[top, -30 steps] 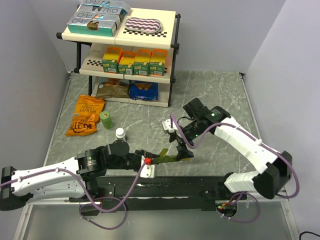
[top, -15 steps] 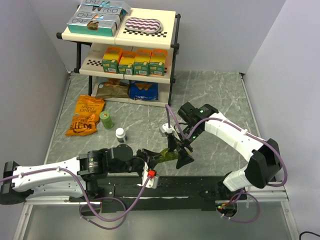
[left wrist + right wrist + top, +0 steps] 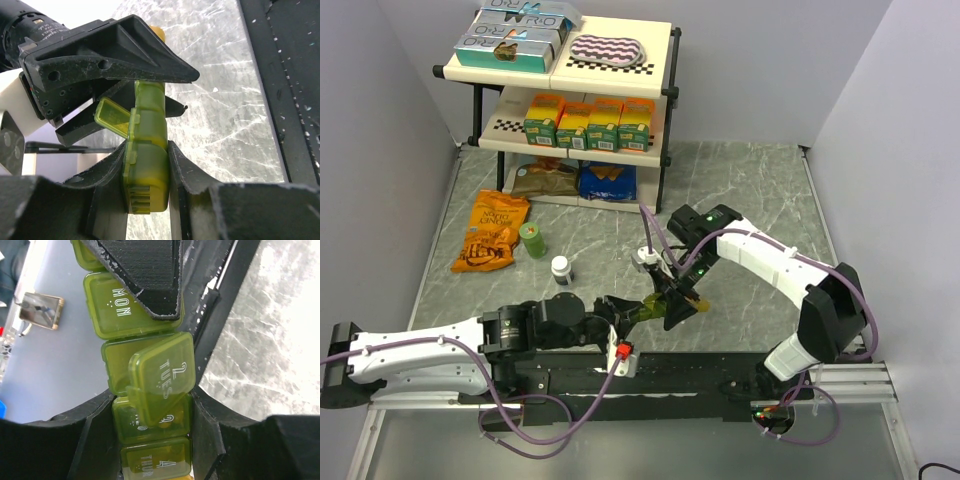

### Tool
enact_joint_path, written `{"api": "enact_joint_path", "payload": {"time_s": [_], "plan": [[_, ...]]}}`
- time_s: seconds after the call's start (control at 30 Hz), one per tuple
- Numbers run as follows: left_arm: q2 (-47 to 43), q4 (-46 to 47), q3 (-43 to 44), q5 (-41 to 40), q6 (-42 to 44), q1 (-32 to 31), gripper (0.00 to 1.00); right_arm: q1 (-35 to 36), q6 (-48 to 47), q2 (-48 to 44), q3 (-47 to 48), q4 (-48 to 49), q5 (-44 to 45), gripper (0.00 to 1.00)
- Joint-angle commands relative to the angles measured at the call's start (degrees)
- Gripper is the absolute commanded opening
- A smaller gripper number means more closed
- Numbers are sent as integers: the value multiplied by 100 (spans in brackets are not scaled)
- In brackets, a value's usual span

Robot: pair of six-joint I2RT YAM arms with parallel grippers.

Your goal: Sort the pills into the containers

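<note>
The containers (image 3: 650, 306) are one olive-to-yellow strip of day boxes, held above the table near its front edge. My left gripper (image 3: 636, 313) is shut on one end of the strip (image 3: 150, 110), which sits edge-up between the left gripper's (image 3: 146, 152) two fingers. The TUES lid (image 3: 165, 372) stands open; MON (image 3: 125, 310) and THUR are shut. My right gripper (image 3: 152, 412) has its fingers pressed on both sides of the strip at the WED box, where a yellowish shape (image 3: 168, 423) shows inside. From above, the right gripper (image 3: 678, 302) reaches down onto the strip. No loose pills show.
A green bottle (image 3: 532, 240) and a white-capped bottle (image 3: 560, 268) stand left of centre, beside an orange snack bag (image 3: 492, 232). A three-tier shelf (image 3: 570, 90) with boxes and packets fills the back. A black rail (image 3: 700, 372) runs along the front edge.
The right gripper moved toward the table's front onto the strip and closed from wide open to clasp it. The left arm shifted slightly, still holding the strip.
</note>
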Motion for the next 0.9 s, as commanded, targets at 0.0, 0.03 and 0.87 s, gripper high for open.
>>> {"api": "enact_joint_path", "payload": {"time_s": [0.0,0.03,0.87], "plan": [[15,645,-392,-328,185,-24,1,17,182,115,148,311,-79,27],[42,750,-445,-355,203,-7,1,8,183,159,183,373,-52,26],[-1171,1103,-753,-865,-3585,1804,99,-291,1545,379,-1442,5462,4896,24]]}}
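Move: Both my hands still hold the green pill organizer, my left one at its end, with the middle about 7 cm to its right, 1 cm ahead and 3 cm lower. My right hand is closed around that middle; the bare table it is heading for lies some 17 cm ahead, 3 cm to its right and 16 cm down. The white bottle stands roughly 16 cm ahead and 16 cm left of my left hand, 19 cm below. I ease the organizer forward and down a few centimetres with both hands, then open my left fingers wide, let go of its end and draw off forward, left and up. My right hand keeps its pinch and carries the organizer on, about 16 cm forward and 12 cm down in all, its fingers tipping some 30 degrees or more towards straight down. ##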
